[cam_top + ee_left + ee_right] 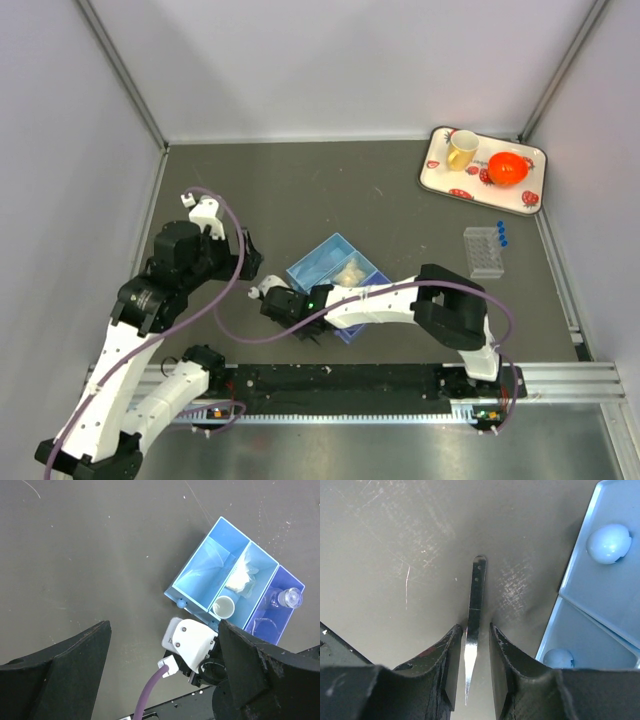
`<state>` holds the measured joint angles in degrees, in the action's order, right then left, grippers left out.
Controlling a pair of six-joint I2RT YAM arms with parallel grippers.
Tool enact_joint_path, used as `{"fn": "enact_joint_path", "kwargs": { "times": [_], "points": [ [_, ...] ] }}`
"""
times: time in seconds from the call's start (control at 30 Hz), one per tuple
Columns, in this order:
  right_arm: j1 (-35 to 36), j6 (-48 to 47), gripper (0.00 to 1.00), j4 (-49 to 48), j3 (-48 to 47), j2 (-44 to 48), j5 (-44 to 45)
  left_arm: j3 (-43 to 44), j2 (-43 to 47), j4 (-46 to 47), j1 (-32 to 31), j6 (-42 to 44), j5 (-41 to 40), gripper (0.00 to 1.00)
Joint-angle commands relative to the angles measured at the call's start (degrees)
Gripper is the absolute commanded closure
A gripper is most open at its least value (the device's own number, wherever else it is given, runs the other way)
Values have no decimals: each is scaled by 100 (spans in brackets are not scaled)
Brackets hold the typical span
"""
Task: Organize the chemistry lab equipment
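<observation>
The blue three-compartment tray [320, 258] [200, 550] lies mid-table. It holds the small bag of white material [240, 577], a tiny white-looking beaker [223, 606] and clear glassware [290, 597]. My right gripper [305, 335] [475, 627] is low at the tray's near-left corner. Its jaws stand narrowly apart on either side of a thin metal strip [476, 595] on the table, with a gap on each side. My left gripper [250, 262] [164, 625] hovers wide open left of the tray, holding nothing. The clear tube rack [484, 252] with blue-capped tubes [500, 235] stands at the right.
A white strawberry-patterned tray [440, 178] at the back right carries a yellow mug [461, 150] and an orange bowl [509, 168]. The right arm's white wrist housing [190, 640] and its purple cable sit between my left fingers in view. Grey walls enclose the table.
</observation>
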<state>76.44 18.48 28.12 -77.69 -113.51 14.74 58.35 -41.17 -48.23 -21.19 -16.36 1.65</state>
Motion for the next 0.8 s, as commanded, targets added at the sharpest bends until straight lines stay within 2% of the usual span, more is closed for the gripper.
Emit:
{"fn": "enact_joint_path", "kwargs": {
  "times": [0.0, 0.03, 0.17, 0.37, 0.63, 0.77],
  "points": [
    [-7, 6, 71, -17, -124, -100, -138, -16, -32, 305, -17, 89, 81, 7],
    [-15, -2, 72, -8, -124, -118, -156, -16, -49, 305, -17, 89, 81, 6],
    [-16, -2, 85, -17, -141, -180, -191, -34, -84, 314, -17, 98, 107, 6],
    [-16, -64, 94, -8, -167, -189, -191, 10, -93, 331, -17, 133, 90, 7],
    [-16, -239, 96, 255, -589, 31, -182, 71, -76, 235, -17, 203, 63, 6],
    [-16, -415, 96, 475, -932, 443, -138, 80, -23, 182, -17, 238, 20, 6]
  ]
}}
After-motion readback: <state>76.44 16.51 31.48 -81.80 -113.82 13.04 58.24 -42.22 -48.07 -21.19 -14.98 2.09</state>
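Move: The dark-handled tweezers lie practically between the right hand's open fingers, their middle about 1 cm ahead, 1 cm left and 1 cm below. The blue box's middle is some 10 cm ahead and 9 cm to the right; the bag in it is about 13 cm ahead and 11 cm right, both slightly above the hand. From the left hand the tweezers are roughly 8 cm back, 9 cm right and 24 cm down. The right fingers close and pinch the tweezers just below the handle, then start lifting, about 1.5 cm up. ##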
